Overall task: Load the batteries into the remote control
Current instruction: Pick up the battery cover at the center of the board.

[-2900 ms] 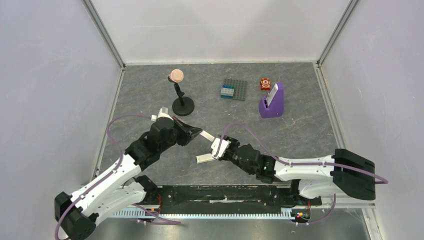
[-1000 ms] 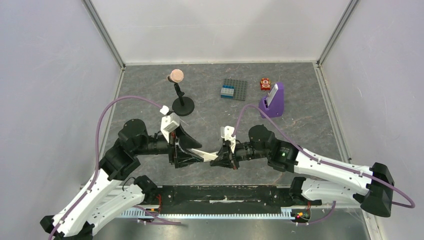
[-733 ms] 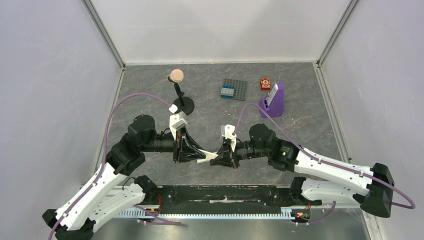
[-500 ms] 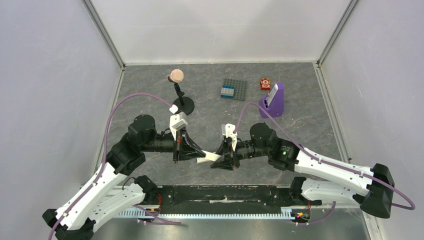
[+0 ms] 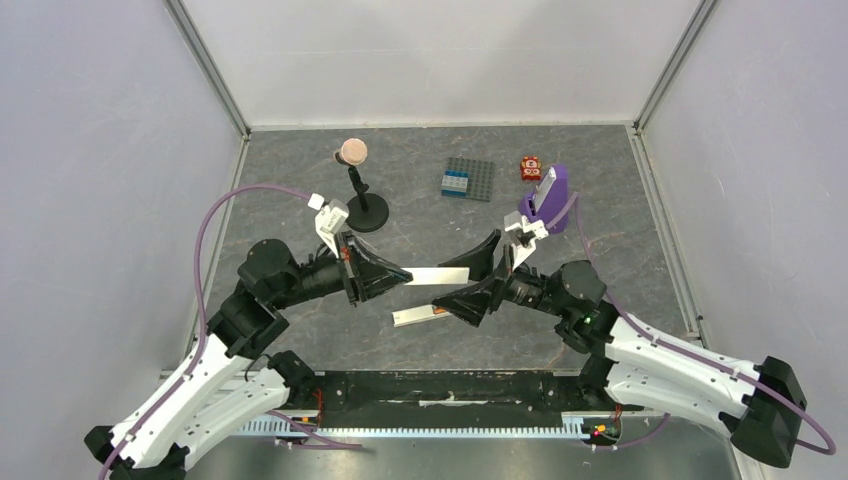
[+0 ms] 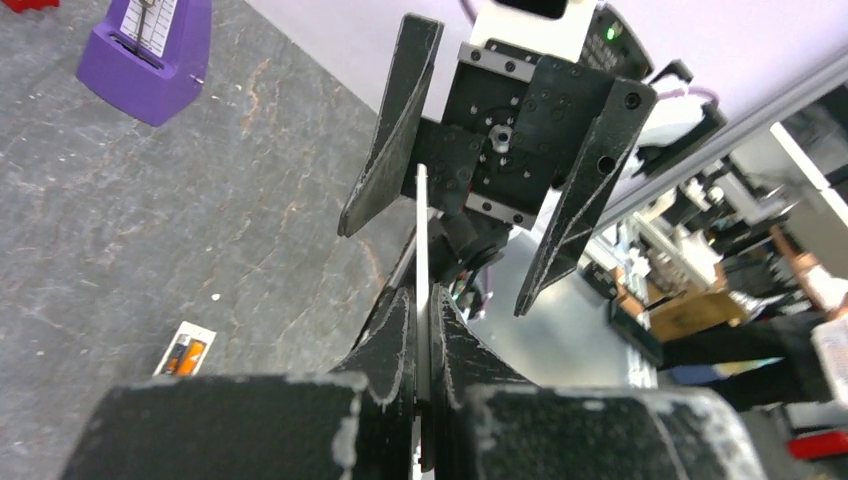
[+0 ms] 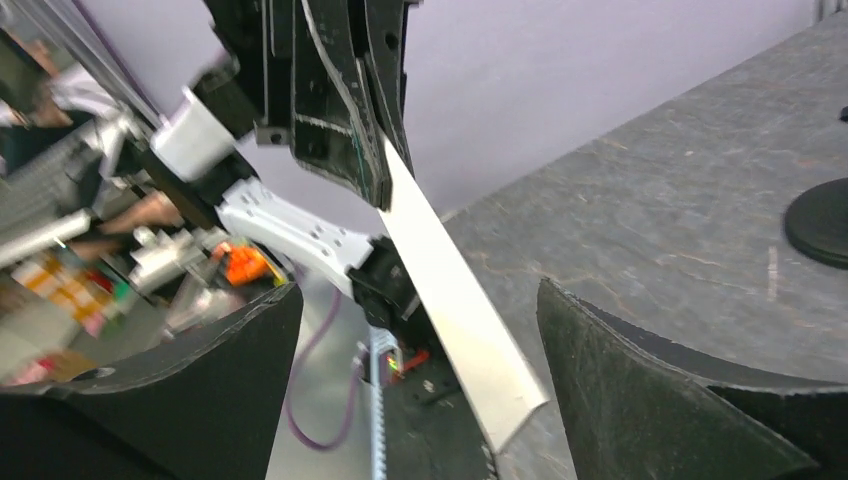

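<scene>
The remote control [image 5: 418,316] is a slim white bar lying flat on the table, below and between the two grippers. An orange battery [image 6: 187,352] shows in its open recess. I cannot make out the dark grey battery. My left gripper [image 5: 405,277] is shut on one end of a thin white plate [image 5: 438,276], held level above the table and seen edge-on [image 6: 421,260] in the left wrist view. My right gripper [image 7: 417,290] is open. Its fingers stand on either side of the plate's free end [image 7: 470,340] without touching it.
At the back are a black stand [image 5: 366,213] topped with a pink ball [image 5: 353,152], a grey studded plate [image 5: 468,180], a small red block [image 5: 529,167] and a purple wedge stand [image 5: 545,205]. White walls enclose the table on three sides.
The left gripper shut on the white plate, then the right gripper opened and let go. The right arm drew back to the right, and the left lifted the plate slightly.
</scene>
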`<move>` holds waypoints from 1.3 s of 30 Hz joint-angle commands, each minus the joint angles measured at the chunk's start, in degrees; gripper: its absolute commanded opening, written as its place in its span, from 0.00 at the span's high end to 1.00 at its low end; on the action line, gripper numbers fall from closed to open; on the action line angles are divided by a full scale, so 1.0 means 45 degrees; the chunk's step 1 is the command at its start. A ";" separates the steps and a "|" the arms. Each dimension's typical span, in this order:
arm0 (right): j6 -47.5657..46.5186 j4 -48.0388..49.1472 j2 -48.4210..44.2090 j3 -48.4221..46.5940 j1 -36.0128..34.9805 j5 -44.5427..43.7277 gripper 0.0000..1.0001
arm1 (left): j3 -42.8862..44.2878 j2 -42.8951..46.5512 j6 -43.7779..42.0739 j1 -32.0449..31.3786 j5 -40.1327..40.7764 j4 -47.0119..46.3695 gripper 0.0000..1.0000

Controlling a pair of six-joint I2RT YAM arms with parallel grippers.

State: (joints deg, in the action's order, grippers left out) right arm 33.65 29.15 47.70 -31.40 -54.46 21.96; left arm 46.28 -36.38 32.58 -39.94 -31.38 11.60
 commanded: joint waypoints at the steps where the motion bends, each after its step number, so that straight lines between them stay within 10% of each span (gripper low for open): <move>1: 0.3986 0.4413 0.0378 0.0714 0.0104 -0.0967 0.13 | -0.0495 0.0161 0.2925 -0.0030 0.0789 -0.2485 0.98; 13: 0.5574 0.5604 0.0839 0.0717 0.0473 -0.0918 0.55 | -0.0751 0.0680 0.3721 -0.0020 0.1022 -0.2278 0.98; 28: 0.5416 0.4174 0.1202 0.0320 0.0812 -0.0073 0.68 | -0.0068 0.0725 0.2448 -0.0029 0.0667 -0.0428 0.98; 34: 0.5507 0.3982 0.1369 0.0322 0.0829 0.0375 0.97 | -0.0039 0.0605 0.2460 -0.0027 0.0661 -0.0489 0.97; 39: 0.4213 0.1881 0.1292 0.0331 0.1072 0.0141 1.00 | 0.0805 0.0699 0.1291 -0.0028 0.1612 0.1727 0.41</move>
State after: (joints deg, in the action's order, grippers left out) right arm 57.82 45.58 53.58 -28.23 -50.59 22.46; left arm 44.71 -33.43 44.12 -39.90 -27.11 12.34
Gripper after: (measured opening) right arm 0.030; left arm 0.481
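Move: The left hand holds one end of the battery cover, whose middle is about 5 cm to its right, level. It goes to the right hand's open fingers, some 6 cm to its right and 1 cm nearer. From the right hand, the cover's middle lies about 2 cm left and 1 cm ahead, level. The remote control lies about 25 cm below the left hand, 1 cm ahead and 4 cm right. The right fingers shut on the free right-hand part of the battery cover, and only then does the left hand open and let go of the other end. Both hands rise first, the right about 4 cm and the left under 3, then sink again. The right ends about 2 cm higher and slightly forward, rolled some 20 degrees with its forward side down, fingers tipped up; the left rolls the same way about 10. ##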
